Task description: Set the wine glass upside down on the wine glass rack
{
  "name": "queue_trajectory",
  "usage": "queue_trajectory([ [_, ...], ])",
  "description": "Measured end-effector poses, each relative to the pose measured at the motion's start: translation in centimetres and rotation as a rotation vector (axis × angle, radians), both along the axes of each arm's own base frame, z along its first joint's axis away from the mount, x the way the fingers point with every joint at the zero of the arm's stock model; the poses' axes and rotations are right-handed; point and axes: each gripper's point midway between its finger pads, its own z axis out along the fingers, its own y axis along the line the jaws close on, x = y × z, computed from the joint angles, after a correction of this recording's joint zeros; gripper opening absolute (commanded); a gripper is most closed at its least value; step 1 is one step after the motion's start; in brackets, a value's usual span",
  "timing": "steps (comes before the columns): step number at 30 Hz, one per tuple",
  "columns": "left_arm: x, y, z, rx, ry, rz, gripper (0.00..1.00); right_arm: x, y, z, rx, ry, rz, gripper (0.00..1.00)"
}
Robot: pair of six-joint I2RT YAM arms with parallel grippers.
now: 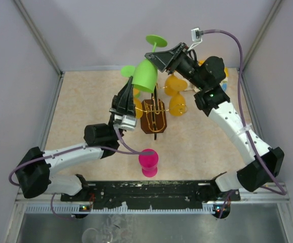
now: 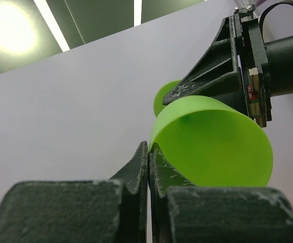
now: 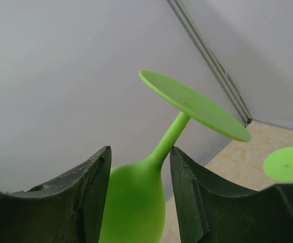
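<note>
A lime-green wine glass (image 1: 145,76) hangs tilted in the air above the rack, foot up and back, open mouth down toward the left. My left gripper (image 1: 129,91) is shut on its rim (image 2: 159,147), pinching the thin wall between the fingertips. My right gripper (image 1: 156,56) stands open astride the top of the bowl and the stem (image 3: 161,147); its right fingertip (image 3: 179,154) touches the stem, while the left finger (image 3: 98,167) sits beside the bowl. The wine glass rack (image 1: 154,116), gold wire on a dark brown oval frame, stands below.
Two yellow glasses (image 1: 177,105) hang on the rack's right side. A second green glass shows its foot (image 1: 127,70) at the rack's back left. A pink glass (image 1: 149,162) stands near the front edge. Grey walls enclose the table on three sides.
</note>
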Motion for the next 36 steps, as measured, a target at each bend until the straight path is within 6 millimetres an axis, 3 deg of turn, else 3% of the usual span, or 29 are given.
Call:
queue_trajectory([
  [5,0.2,-0.2,-0.4,0.004,0.004,0.001,0.00,0.4,0.2,-0.2,0.004,0.014,-0.001,0.36],
  [9,0.0,0.1,-0.1,-0.010,-0.006,0.006,0.00,0.5,-0.1,0.2,0.017,0.011,-0.015,0.21],
  [16,0.4,-0.3,-0.7,-0.005,0.008,0.012,0.00,0.8,-0.5,1.2,0.041,0.003,-0.044,0.02],
  [19,0.6,-0.5,-1.0,-0.001,0.015,0.011,0.00,0.8,-0.5,1.3,0.038,-0.003,-0.048,0.00],
  [22,0.6,-0.7,-1.2,-0.003,0.022,0.011,0.20,0.9,-0.5,1.2,0.030,-0.006,-0.054,0.00],
  [26,0.6,-1.2,-1.7,0.015,0.041,0.003,0.60,0.9,-0.7,1.5,-0.004,-0.051,-0.079,0.00],
  [29,0.6,-1.8,-2.8,0.057,0.087,-0.021,0.81,1.3,-0.9,1.1,-0.074,-0.092,-0.141,0.00],
  [32,0.5,-1.4,-3.3,0.080,0.139,-0.038,0.93,2.2,-1.8,1.3,-0.154,-0.138,-0.230,0.00],
  [36,0.7,-0.6,-3.0,0.072,0.228,-0.051,0.96,2.9,-3.5,2.8,-0.234,-0.205,-0.350,0.00],
])
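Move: The upside-down green wine glass is held high, its rim still pinched by the left fingers; its stem is some 4 cm ahead of the left hand, 6 cm right and 4 cm up. From the right hand's half-open fingers the stem is only about 1 cm ahead, 1 cm left and 1 cm up. Counted from the right hand, the rack stands roughly 6 cm ahead, 2 cm right and 30 cm below, and the pink glass 20 cm back, level sideways, 41 cm below. The green glass's stem is pinched as the right fingers close around it, with a small nudge forward and up. Then the left fingers let go of the rim, opening wide while that hand sinks about 3 cm from the bowl; the right arm carries the glass right, forward and up, some 5 cm overall, turning clockwise and tilting up, roughly 25 degrees in all. ##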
